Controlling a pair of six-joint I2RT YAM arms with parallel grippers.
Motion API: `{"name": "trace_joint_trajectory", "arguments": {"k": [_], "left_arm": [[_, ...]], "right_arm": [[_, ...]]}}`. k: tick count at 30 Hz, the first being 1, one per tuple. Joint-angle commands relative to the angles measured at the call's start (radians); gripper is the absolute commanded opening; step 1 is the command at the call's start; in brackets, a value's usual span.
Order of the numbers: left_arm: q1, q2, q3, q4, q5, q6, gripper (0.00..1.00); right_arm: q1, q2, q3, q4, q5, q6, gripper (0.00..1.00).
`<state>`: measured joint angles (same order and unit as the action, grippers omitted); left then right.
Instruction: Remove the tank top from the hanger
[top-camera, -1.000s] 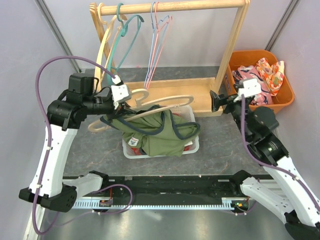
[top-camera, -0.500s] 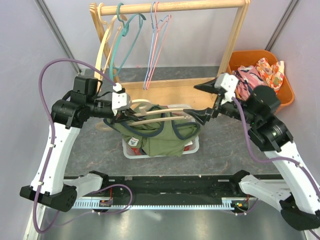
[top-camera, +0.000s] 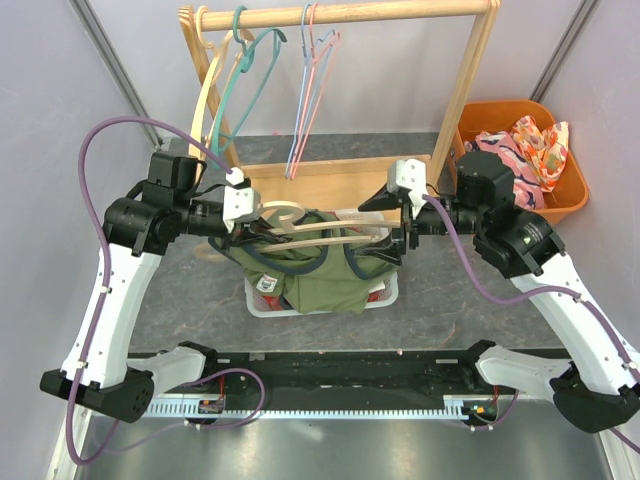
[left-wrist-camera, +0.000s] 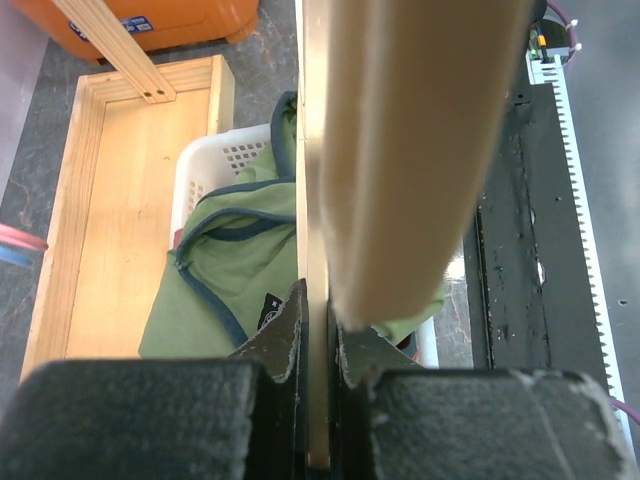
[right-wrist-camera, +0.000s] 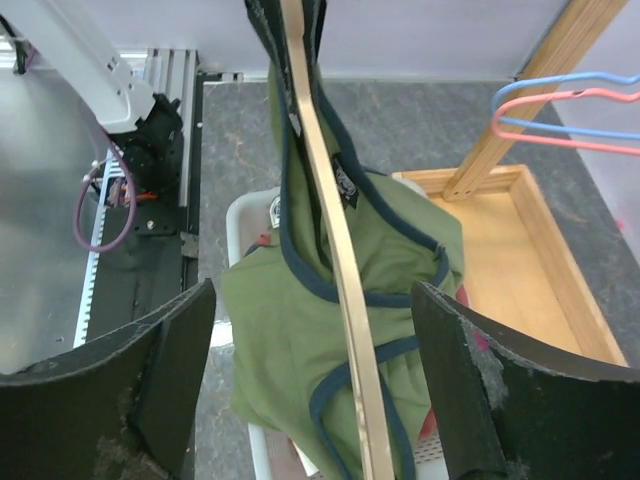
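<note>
A green tank top (top-camera: 318, 278) with navy trim hangs on a pale wooden hanger (top-camera: 322, 227) and sags into a white basket (top-camera: 392, 292). My left gripper (top-camera: 253, 228) is shut on the hanger's left part; the left wrist view shows the thin wooden hanger (left-wrist-camera: 317, 200) pinched at my left gripper (left-wrist-camera: 320, 335), with the tank top (left-wrist-camera: 235, 270) below. My right gripper (top-camera: 396, 220) stands open at the hanger's right end. In the right wrist view the hanger (right-wrist-camera: 335, 240) and tank top (right-wrist-camera: 280, 340) lie inside my right gripper (right-wrist-camera: 312, 300), whose fingers (right-wrist-camera: 150, 370) touch neither.
A wooden clothes rack (top-camera: 340, 12) stands behind, with teal (top-camera: 250, 75) and pink and blue hangers (top-camera: 310, 90) on its rail and a tray base (top-camera: 330, 180). An orange bin (top-camera: 570, 195) of patterned clothes sits at the right.
My right arm has swung left from beside the orange bin to the hanger's right end, jaws wide around it. The left gripper and hanger shifted slightly.
</note>
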<state>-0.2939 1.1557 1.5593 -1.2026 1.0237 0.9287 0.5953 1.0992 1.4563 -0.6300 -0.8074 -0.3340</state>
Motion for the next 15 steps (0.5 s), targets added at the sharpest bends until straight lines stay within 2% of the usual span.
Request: {"name": "trace_joint_trajectory", "arguments": {"k": [1, 5, 8, 9, 12, 14, 15], "left_arm": [[-0.004, -0.011, 0.031, 0.012, 0.062, 0.019, 0.02], [-0.004, -0.01, 0.041, 0.009, 0.069, 0.007, 0.02], [-0.004, -0.01, 0.045, 0.005, 0.082, 0.006, 0.02], [-0.004, -0.011, 0.047, 0.002, 0.085, 0.004, 0.02], [-0.004, -0.011, 0.048, -0.002, 0.104, -0.001, 0.02], [-0.004, -0.01, 0.047, -0.002, 0.108, -0.002, 0.02], [-0.004, -0.01, 0.048, -0.002, 0.107, -0.005, 0.02]], "right_arm": [[0.02, 0.004, -0.001, -0.028, 0.013, -0.034, 0.83], [0.02, 0.01, -0.025, -0.001, 0.016, -0.011, 0.75], [0.02, 0.016, -0.028, -0.002, 0.013, -0.016, 0.62], [0.021, 0.016, -0.03, -0.002, 0.011, -0.017, 0.5], [0.021, 0.018, -0.03, 0.007, 0.027, -0.004, 0.24], [0.021, 0.016, -0.024, 0.021, 0.039, 0.024, 0.22], [0.021, 0.014, -0.019, 0.023, 0.025, 0.051, 0.16]]}}
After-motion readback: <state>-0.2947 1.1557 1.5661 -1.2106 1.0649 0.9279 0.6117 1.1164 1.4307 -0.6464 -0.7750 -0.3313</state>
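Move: The bare right end of the wooden hanger lies between the open right fingers, about 2 cm below the hand point. From the left hand, which still grips the hanger farther along, that end is some 21 cm to the right, about level in height and reach. The green tank top hangs about 12 cm left of the right hand, 4 cm back and 10 cm lower; the white basket is 12 cm left and 25 cm below, level in reach. The right hand sinks about 2 cm and closes its fingers around the hanger's bare right end. ##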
